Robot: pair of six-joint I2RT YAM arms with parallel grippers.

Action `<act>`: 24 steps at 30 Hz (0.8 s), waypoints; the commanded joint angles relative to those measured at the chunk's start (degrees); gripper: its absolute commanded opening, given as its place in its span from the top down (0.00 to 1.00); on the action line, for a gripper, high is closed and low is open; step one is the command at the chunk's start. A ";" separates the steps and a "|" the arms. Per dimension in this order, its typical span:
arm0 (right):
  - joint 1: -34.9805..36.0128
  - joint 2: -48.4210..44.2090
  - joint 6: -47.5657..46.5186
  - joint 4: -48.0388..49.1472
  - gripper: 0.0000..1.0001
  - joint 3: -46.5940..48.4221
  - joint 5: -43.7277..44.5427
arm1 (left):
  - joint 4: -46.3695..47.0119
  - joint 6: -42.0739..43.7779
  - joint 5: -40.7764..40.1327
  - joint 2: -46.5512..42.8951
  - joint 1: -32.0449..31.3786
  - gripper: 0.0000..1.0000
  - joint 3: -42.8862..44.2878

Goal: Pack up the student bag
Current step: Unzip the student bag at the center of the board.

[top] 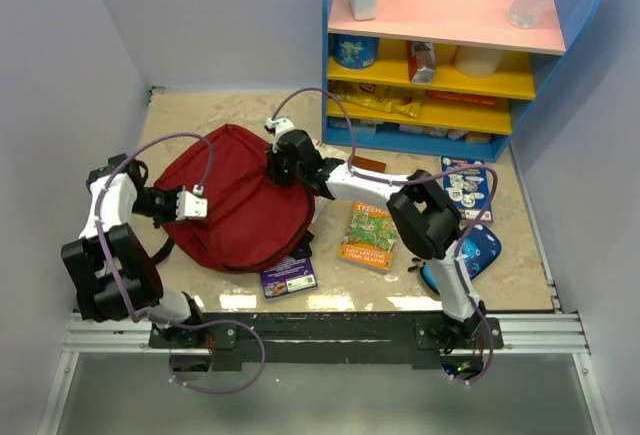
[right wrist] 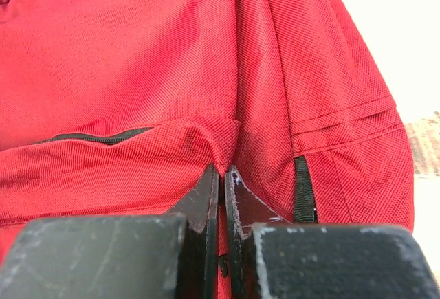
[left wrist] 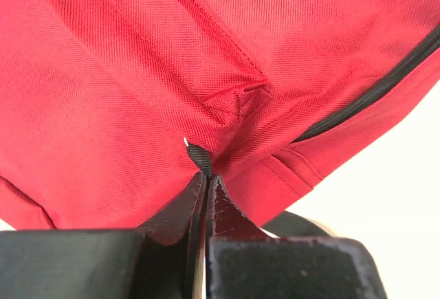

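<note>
The student bag [top: 240, 205], a large dark red backpack with a black zipper [left wrist: 371, 96], lies on the table left of centre. My left gripper [top: 200, 204] is at the bag's left side. In the left wrist view the left gripper [left wrist: 207, 175] is shut on a small black webbing tab [left wrist: 200, 159] at a seam of the bag. My right gripper [top: 276, 169] reaches in at the bag's upper right edge. In the right wrist view the right gripper [right wrist: 223, 170] is shut on a pinched fold of the red fabric [right wrist: 213, 137] beside a zipper [right wrist: 96, 137].
A purple booklet [top: 288, 277] lies at the bag's near right edge. A green and orange book [top: 368, 235], a blue-white book [top: 466, 187] and a blue zip pouch [top: 474, 255] lie to the right. A blue and yellow shelf [top: 440, 55] stands at the back right.
</note>
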 commanded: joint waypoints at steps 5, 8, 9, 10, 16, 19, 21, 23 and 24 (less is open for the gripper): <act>3.24 -5.76 1.03 -3.48 0.36 2.89 14.26 | -7.19 17.17 2.91 -5.80 2.49 1.00 -1.68; 5.35 -6.91 5.68 -9.51 0.27 5.68 22.52 | -7.37 17.35 6.17 -6.16 2.40 1.00 -1.68; 5.97 -6.65 9.18 -11.81 0.27 6.92 24.19 | -7.10 17.27 7.31 -6.16 2.49 1.00 -1.68; 6.41 -6.30 10.69 -13.57 0.28 7.98 24.90 | -6.75 17.09 7.84 -6.33 2.40 1.00 -2.11; 10.98 1.26 21.33 -33.62 0.31 26.16 31.94 | -4.38 20.87 7.93 -9.58 2.49 1.00 -7.04; 12.30 2.49 23.27 -34.77 0.26 28.28 30.01 | -4.29 20.96 7.76 -9.24 2.49 1.00 -6.95; 13.18 3.80 25.55 -35.91 0.26 29.08 29.39 | -4.64 20.70 7.76 -8.80 2.49 1.00 -6.34; 13.62 5.21 27.04 -36.79 0.27 30.74 28.69 | -4.99 20.69 7.76 -8.80 2.49 1.00 -5.99; 13.79 7.04 27.31 -38.62 0.27 31.80 28.69 | -5.17 20.78 7.76 -8.88 2.40 1.00 -5.98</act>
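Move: The left hand already pinches a black zip pull on the student bag; the bag's middle lies about 5 cm ahead and 18 cm to its right, some 3 cm below. From the right hand, still shut on the bag's red cloth, that middle is about 9 cm back, 7 cm left and 3 cm down. A white book lies some 12 cm right and 3 cm back of this hand, the purple book about 24 cm back and 3 cm right, both roughly 8 cm lower. Up about 10 cm and then back and to the left over the red front of the bag, the right hand opens wide to let go of the cloth, turning some 20 degrees clockwise. The left hand keeps its pinch on the zip pull and draws it back about 4 cm and a little to the right, rising slightly before sinking again. ##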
